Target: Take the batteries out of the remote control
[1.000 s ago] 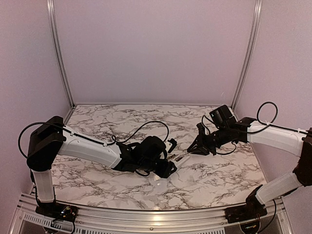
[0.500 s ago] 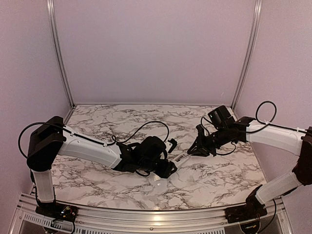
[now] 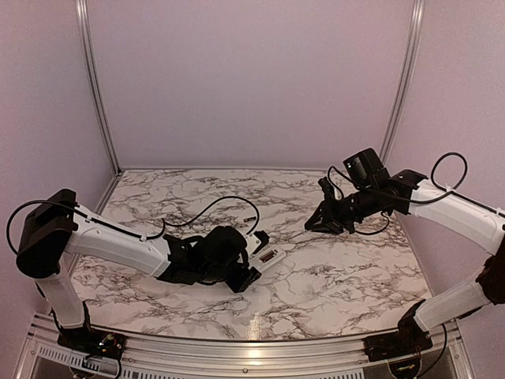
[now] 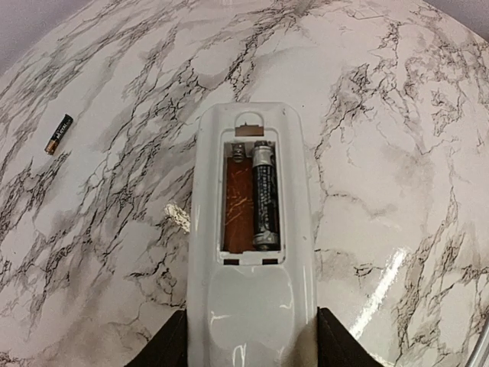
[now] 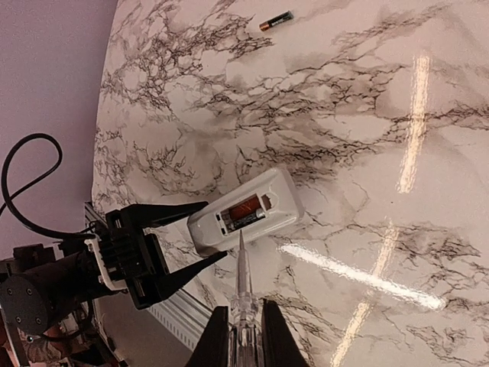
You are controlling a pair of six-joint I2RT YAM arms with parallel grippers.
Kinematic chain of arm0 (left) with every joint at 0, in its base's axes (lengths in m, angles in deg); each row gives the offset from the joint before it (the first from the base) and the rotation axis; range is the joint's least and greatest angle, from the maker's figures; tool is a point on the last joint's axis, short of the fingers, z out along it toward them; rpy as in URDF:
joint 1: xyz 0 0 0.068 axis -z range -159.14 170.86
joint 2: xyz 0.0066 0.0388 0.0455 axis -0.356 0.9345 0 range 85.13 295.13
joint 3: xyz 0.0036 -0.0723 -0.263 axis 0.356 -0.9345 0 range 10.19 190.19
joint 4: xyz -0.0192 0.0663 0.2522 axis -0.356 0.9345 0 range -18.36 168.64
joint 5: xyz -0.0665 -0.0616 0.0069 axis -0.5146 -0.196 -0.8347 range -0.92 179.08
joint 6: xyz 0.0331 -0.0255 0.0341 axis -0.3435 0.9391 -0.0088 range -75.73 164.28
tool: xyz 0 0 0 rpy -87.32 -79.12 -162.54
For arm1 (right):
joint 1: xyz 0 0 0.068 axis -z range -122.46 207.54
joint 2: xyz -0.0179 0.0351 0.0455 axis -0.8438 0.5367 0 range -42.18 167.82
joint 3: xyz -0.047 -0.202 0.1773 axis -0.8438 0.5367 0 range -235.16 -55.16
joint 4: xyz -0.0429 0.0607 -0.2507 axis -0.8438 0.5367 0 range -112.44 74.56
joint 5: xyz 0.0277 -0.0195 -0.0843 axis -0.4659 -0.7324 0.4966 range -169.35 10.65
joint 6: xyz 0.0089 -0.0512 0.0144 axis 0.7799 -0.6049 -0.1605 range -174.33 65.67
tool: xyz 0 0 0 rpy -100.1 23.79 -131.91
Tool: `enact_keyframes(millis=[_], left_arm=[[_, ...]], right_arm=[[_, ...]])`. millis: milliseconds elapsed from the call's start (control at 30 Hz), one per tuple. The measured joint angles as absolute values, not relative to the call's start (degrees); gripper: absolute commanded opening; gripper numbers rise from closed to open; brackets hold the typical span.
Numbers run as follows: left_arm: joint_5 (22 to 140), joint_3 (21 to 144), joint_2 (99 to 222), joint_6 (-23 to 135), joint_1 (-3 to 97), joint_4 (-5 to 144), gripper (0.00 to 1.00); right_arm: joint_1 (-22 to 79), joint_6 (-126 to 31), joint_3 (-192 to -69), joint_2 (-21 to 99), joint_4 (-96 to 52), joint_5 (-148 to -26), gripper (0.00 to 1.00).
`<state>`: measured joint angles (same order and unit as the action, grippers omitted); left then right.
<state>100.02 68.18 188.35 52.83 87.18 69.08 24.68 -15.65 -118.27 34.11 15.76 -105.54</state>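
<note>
The white remote control (image 4: 252, 298) lies back side up between my left gripper's (image 4: 252, 345) jaws, which are shut on its sides. Its cover is off. One dark battery (image 4: 263, 195) sits in the right slot of the compartment, and the reddish left slot (image 4: 238, 202) is bare. A second battery (image 4: 58, 134) lies loose on the marble, behind the remote control. My right gripper (image 5: 244, 317) is shut on a thin pointed stick (image 5: 243, 275). It hovers above the remote control (image 5: 248, 210), its tip clear of the compartment. From above, the remote control (image 3: 267, 257) is near the table's front centre.
The marble table (image 3: 339, 276) has a metal rail along its near edge (image 3: 252, 347). The loose battery (image 5: 276, 21) lies towards the far side. Black cables trail from both arms, and one loops over the table behind the left gripper (image 3: 229, 207).
My left arm has drawn the remote control back to the left. My right arm has lifted the stick up and away from it.
</note>
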Motion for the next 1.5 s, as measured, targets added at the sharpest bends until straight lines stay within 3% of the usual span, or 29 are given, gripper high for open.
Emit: enact_keyframes(millis=[467,1000,1500], left_arm=[[107.5,54.3,176.0,33.9,87.0,64.2,0.0],[110.8,49.2,167.7,18.9,84.7,53.5,0.0],[108.9,48.5,165.3,3.3,80.8,55.2,0.0]], right_arm=[[24.7,-24.5,-119.8,31.7,18.6,-104.6,0.0],[24.7,-36.3,-123.8,30.9,17.9,-104.6,0.0],[24.5,-47.3,-127.4,31.9,17.5,-108.1,0.0]])
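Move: Just beyond the left fingers, in the remote they hold, the remaining battery lies about 3 cm ahead of that hand, 4 cm to its right and 4 cm below; the loose battery on the table is some 22 cm ahead, 1 cm left and 7 cm down. From the right hand, the remaining battery is about 1 cm ahead, 11 cm left and 14 cm below, the loose one roughly 21 cm ahead, 16 cm left and 18 cm down. Swinging the held remote away from the right hand's pick, the left hand goes about 9 cm left, soon rising 8 cm as well, and eases forward, tilting the remote's far end up towards level. The right hand keeps its closed grip on the pick, lifts some 8 cm and turns it about 35 degrees, flatter and more to the left. Both grips stay as they were. ##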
